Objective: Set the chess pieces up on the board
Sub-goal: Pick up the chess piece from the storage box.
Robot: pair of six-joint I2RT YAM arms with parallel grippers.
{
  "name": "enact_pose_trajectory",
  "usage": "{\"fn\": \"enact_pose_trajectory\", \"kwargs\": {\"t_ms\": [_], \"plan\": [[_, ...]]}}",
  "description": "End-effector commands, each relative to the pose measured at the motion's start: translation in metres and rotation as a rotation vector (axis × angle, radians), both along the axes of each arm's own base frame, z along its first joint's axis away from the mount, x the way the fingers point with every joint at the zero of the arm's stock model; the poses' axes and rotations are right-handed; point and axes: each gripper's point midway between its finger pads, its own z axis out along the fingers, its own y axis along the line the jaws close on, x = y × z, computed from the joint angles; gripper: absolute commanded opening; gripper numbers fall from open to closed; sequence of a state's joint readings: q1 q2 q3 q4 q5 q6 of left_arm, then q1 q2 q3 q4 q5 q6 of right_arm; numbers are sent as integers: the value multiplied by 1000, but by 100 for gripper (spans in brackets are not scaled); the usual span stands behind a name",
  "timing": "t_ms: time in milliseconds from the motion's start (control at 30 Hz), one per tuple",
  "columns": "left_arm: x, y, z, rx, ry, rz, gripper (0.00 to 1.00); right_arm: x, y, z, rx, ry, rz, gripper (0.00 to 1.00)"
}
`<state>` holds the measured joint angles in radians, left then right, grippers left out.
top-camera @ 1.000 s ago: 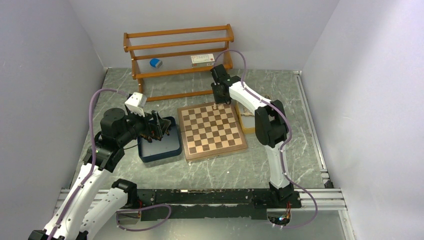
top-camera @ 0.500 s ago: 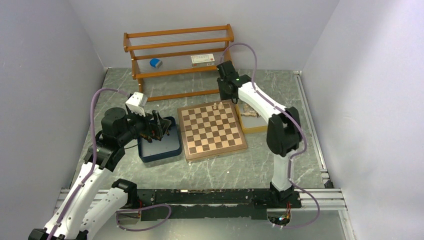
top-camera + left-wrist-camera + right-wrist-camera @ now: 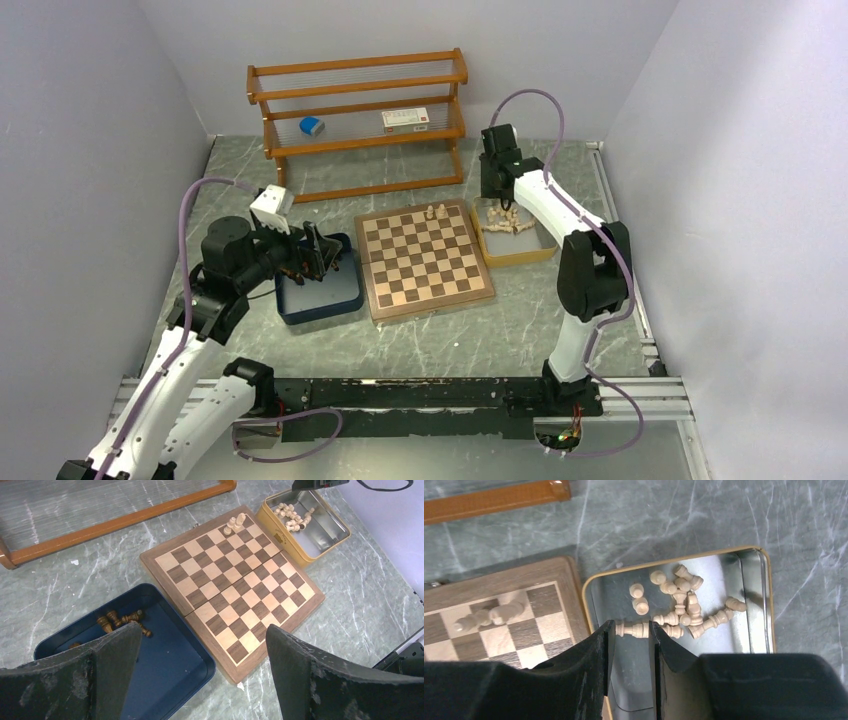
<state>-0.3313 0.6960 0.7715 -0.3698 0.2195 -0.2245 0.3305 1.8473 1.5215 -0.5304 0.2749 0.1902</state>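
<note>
The board point(image 3: 425, 258) lies mid-table, with two or three cream chess pieces point(image 3: 434, 212) standing close together at its far edge; the left wrist view shows these cream pieces point(image 3: 235, 522) too. My right gripper point(image 3: 630, 624) hovers over the yellow tray point(image 3: 589, 605), open by a narrow gap with nothing in it. A cream piece point(image 3: 634, 628) lies flat just beyond its fingertips, beside several more point(image 3: 684, 605). My left gripper point(image 3: 202, 635) hangs wide open and empty above the navy tray point(image 3: 165, 665), where dark pieces point(image 3: 122, 620) lie at the far end.
A wooden shelf rack point(image 3: 355, 110) stands at the back, holding a blue object point(image 3: 312, 125) and a white box point(image 3: 404, 119). The navy tray point(image 3: 325, 300) touches the board's left side and the yellow tray point(image 3: 520, 258) sits at its right. Walls enclose the marble table.
My right arm left the board's far edge, where cream pieces now stand free, and swung right to hover over the yellow tray. The left arm has not moved.
</note>
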Motion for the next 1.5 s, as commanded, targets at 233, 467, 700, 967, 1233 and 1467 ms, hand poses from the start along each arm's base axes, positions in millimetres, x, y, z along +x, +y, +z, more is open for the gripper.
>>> {"fn": "enact_pose_trajectory", "kwargs": {"t_ms": [233, 467, 700, 967, 1233, 1467], "plan": [[-2, 1, 4, -5, -25, 9, 99, 12, -15, -46, 10, 18, -41, 37], [-1, 1, 3, -3, -20, 7, 99, 11, -23, -71, 19, 61, -51, 36], [0, -1, 1, -3, -14, 3, 98, 10, -27, -87, 20, 93, -55, 35], [1, -1, -1, -1, -6, 0, 98, 10, -28, -92, 19, 105, -55, 33], [1, -1, -1, 1, -5, 2, 99, 4, -26, -96, 28, 128, -45, 32], [1, -1, -1, -1, -6, 2, 99, 0, -27, -95, 27, 131, -48, 28]]}}
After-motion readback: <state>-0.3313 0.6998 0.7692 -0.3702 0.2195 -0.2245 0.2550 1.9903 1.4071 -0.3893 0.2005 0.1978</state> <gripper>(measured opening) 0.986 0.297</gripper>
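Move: The standing pawn in the storage box that the right hand goes for is about 11 cm below it and some 2 cm to its right, about level fore and aft. A second standing piece is 2 cm beyond that pawn, a row of lying pieces 2 cm nearer the base and 1 cm right of it, and a jumbled heap 5 cm to its right. The last piece set on the board stands about 12 cm left of the right hand. From the left hand the pawn is roughly 21 cm ahead and 37 cm right, far below. The right hand sinks about 9 cm into the near-left part of the pile in the storage box, edging some 2 cm to the right on the way and tipping its fingers about 5 degrees more steeply down. Most of the drop comes quickly, then it all but halts and eases down a last centimetre, the part-open fingers narrowing only a touch as they come either side of the standing pawn's head; a grip on it can't yet be made out. ##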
